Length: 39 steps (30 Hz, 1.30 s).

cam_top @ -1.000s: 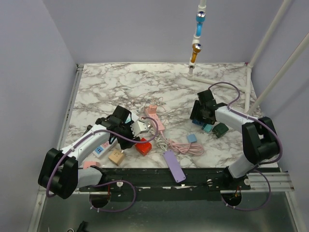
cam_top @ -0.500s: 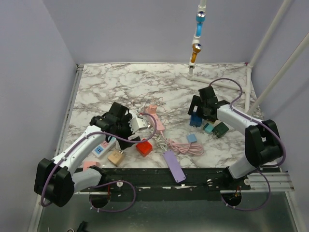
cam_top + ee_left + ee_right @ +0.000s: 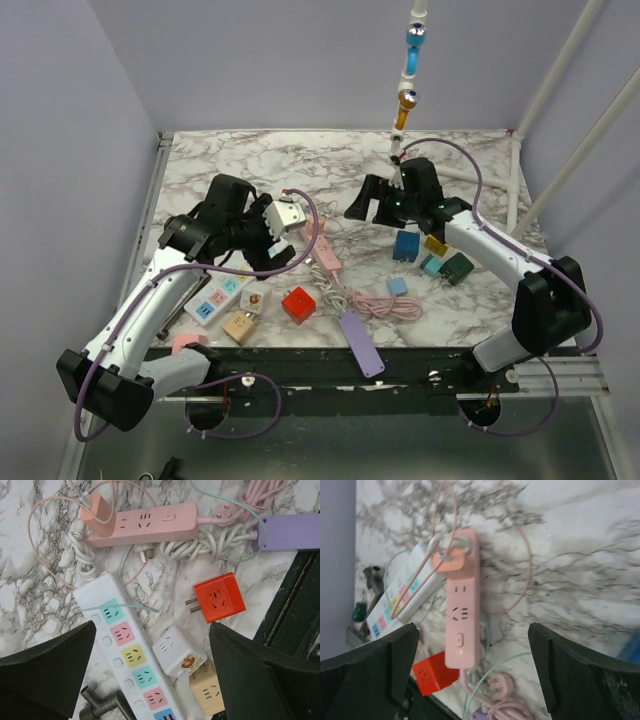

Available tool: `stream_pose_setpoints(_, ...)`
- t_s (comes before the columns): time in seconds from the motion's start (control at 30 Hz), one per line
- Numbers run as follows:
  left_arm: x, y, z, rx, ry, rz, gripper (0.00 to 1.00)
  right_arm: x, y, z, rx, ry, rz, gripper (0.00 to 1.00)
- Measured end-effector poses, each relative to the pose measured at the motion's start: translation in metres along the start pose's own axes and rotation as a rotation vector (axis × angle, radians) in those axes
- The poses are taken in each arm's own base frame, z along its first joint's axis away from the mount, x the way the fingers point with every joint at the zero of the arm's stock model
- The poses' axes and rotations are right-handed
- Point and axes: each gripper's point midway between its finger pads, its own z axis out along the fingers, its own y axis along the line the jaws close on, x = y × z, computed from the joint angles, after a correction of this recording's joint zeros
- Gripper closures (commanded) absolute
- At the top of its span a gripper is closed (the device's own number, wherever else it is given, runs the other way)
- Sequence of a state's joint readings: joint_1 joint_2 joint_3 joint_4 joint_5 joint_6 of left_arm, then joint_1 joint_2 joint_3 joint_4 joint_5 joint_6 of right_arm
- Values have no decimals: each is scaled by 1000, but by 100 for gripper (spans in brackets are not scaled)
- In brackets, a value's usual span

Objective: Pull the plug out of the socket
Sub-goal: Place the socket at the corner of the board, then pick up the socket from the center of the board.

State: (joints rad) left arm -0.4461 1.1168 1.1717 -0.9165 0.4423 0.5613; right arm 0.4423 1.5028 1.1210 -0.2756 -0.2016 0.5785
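Observation:
A pink power strip [image 3: 145,525] [image 3: 462,615] [image 3: 323,248] lies on the marble table. A salmon plug [image 3: 97,512] [image 3: 451,560] with a thin pink cord sits in its end socket. My left gripper [image 3: 150,680] [image 3: 268,250] hangs open above a white multicolour strip [image 3: 131,655] and a white cube adapter [image 3: 177,650], short of the pink strip and holding nothing. My right gripper [image 3: 475,675] [image 3: 368,208] hovers open over bare marble to the right of the pink strip, also holding nothing.
A red cube adapter [image 3: 220,597] [image 3: 298,303], a beige cube [image 3: 210,692] and a purple strip [image 3: 360,342] lie near the front edge. Coiled cords [image 3: 385,303] tangle beside the pink strip. Blue [image 3: 407,245] and green [image 3: 458,267] cubes sit right. A pipe [image 3: 408,80] hangs at the back.
Both grippers have opened wide and lifted. The right one swung left, away from the blue cube to above bare marble, short of the pink strip. The left one drew back and up.

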Motion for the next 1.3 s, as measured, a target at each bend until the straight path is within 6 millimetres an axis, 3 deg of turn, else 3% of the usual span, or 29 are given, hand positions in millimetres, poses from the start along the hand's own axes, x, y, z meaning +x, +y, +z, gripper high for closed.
stream_pose_setpoints(0.1,-2,2,0,-5,-3,-28,1,25,23,16,-124,93,13,0)
stream_pose_setpoints(0.27,1,13,4,-30,0,-79,1,85,20,43,-185,279,65,0)
stream_pose_setpoints(0.37,3,21,6,-51,-5,-105,1,97,25,51,-216,318,73,0)
stream_pose_setpoints(0.67,5,38,6,-93,-17,-145,1,116,29,84,-310,384,162,8)
stream_pose_setpoints(0.93,4,41,5,-104,-25,-148,1,118,39,97,-398,378,235,21)
stream_pose_setpoints(1.17,1,42,-1,-125,-34,-138,1,128,41,99,-453,381,312,40)
stream_pose_setpoints(1.3,2,42,-2,-132,-33,-137,1,128,45,101,-504,362,365,60)
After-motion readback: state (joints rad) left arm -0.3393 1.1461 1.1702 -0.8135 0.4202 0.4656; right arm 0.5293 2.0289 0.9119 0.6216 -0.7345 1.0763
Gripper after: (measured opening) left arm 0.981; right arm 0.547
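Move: The pink socket's middle lies about 12 cm to the left of my right hand, 5 cm back and 12 cm below. From that hand, the blue cube on the table is some 4 cm back and 7 cm right, the light-blue block about 14 cm back and 5 cm right, and the red cube roughly 17 cm back and 18 cm left. From my left hand, the pink socket is around 8 cm ahead, 9 cm right and 17 cm below. I swing my right hand left about 12 cm and down about 11, drawing back some 4 cm early on, to the middle of the pink socket. I roll its left side up some 30 degrees, tipping it down and turning it a little counter-clockwise, and close the wide-open fingers about halfway around the socket's sides. My left hand, open and empty, eases forward about 4 cm and slightly left. ##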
